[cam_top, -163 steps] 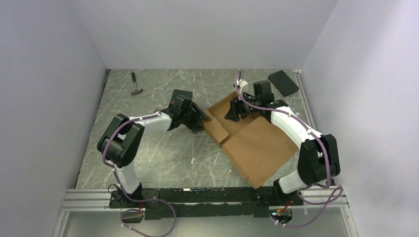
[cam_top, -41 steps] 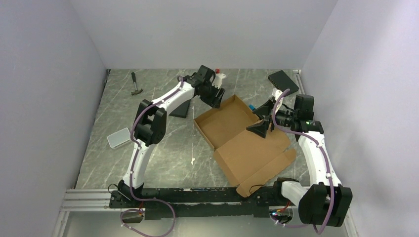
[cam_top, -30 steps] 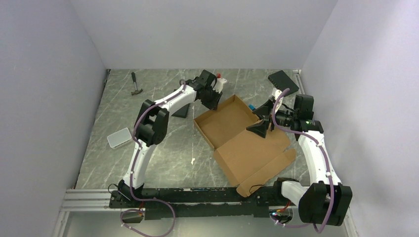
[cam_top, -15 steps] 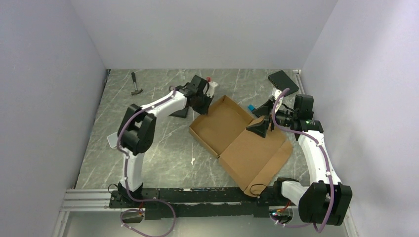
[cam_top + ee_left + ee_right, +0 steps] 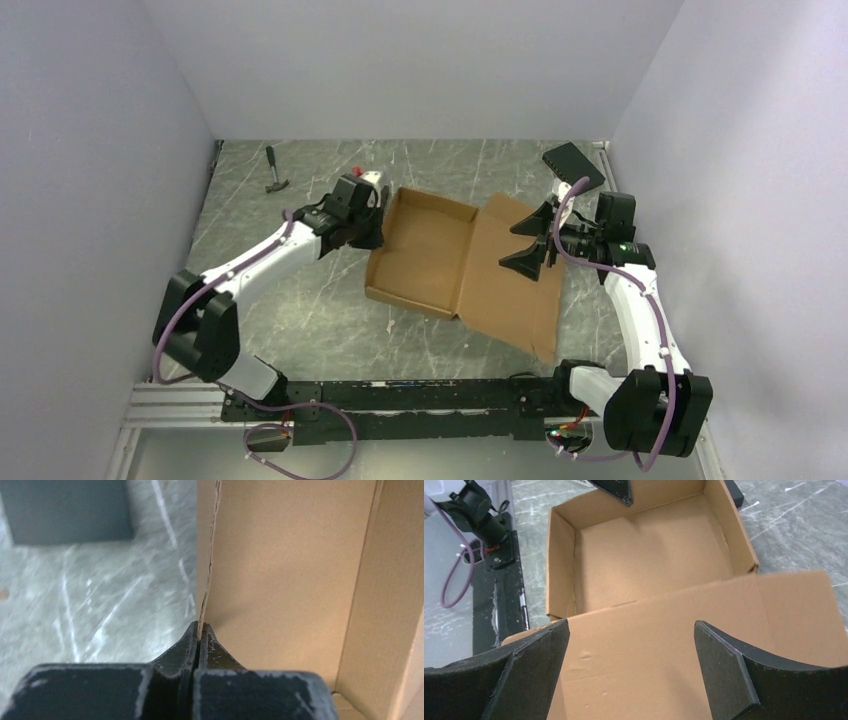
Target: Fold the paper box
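Note:
The brown paper box lies open in the middle of the table, its tray to the left and its flat lid to the right. My left gripper is shut on the tray's thin left wall, with the cardboard edge pinched between the tips of the gripper. My right gripper hovers wide open over the lid, with nothing between its fingers. In the right wrist view the empty tray lies beyond the lid, and my left gripper's tip pokes in at the far wall.
A hammer lies at the back left. A flat black box sits in the back right corner, and another dark box lies on the table left of the tray. A small red-and-white piece is part of my left wrist.
My left gripper closed on the tray wall and dragged the box left, turning it so the lid swung under my right gripper. The right arm rose, moved sideways and opened its gripper.

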Available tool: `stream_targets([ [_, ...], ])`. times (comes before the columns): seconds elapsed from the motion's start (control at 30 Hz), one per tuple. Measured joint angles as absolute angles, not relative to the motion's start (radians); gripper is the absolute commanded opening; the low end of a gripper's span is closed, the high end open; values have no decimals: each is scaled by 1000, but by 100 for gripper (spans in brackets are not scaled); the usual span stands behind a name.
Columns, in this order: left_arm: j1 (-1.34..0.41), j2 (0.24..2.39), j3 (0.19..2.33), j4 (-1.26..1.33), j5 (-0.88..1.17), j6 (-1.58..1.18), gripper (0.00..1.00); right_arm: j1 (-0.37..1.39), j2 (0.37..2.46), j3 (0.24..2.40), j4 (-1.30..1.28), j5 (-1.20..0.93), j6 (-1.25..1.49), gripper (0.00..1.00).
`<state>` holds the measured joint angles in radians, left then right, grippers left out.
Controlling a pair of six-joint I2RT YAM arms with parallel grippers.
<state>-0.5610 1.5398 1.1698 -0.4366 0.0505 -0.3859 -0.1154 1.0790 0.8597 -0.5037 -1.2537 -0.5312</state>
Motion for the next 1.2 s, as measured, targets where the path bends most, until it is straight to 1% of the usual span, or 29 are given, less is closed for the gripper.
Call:
stream_targets([
  [0.3, -546, 1309, 977, -523, -92, -669, 0, -133, 1051, 876, -500, -1363, -480, 99],
  [0.47, -546, 1127, 832, -561, -155, -863, 0, -134, 1051, 876, -482, -1358, -448, 99],
  [0.6, -546, 1013, 749, -620, -204, -1034, 0, -135, 1058, 876, -449, -1310, -413, 99],
  [0.8, -533, 982, 753, -749, -312, -1226, 0, -135, 1109, 876, -425, -1205, -384, 99],
  [0.97, -456, 995, 783, -793, -347, -1303, 0, -122, 1153, 875, -437, -1114, -428, 99],
  [1.07, -416, 1007, 781, -790, -339, -1340, 0, -71, 1190, 872, -474, -1024, -525, 99],
  [1.2, -406, 1011, 751, -785, -322, -1382, 0, 51, 1223, 830, -491, -876, -651, 99],
])
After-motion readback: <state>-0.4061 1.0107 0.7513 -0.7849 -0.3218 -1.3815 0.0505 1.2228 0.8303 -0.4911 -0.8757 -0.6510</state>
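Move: The left gripper already pinches the near-left wall's rim. The tray's middle is about 11 cm to its right, 2 cm back and 5 cm lower; the clear table patch to bring the rim over is 9 cm back, 15 cm left and 14 cm below. The flat black box lies 12 cm ahead, 5 cm left, 13 cm down. From the open right hand, the lid panel's middle is some 3 cm ahead, straight in line sideways, 15 cm below; the tray is 20 cm left, 7 cm ahead, 13 cm below. Keep the left gripper shut on the tray's rim and swing it left about 15 cm and back 10, sinking slightly, while turning some 65 degrees counter-clockwise so the lid sweeps away from the right hand. Raise the open right hand a little, then bring it forward and down, ending about 8 cm lower with its fingers tipped downward, above the small card box. ##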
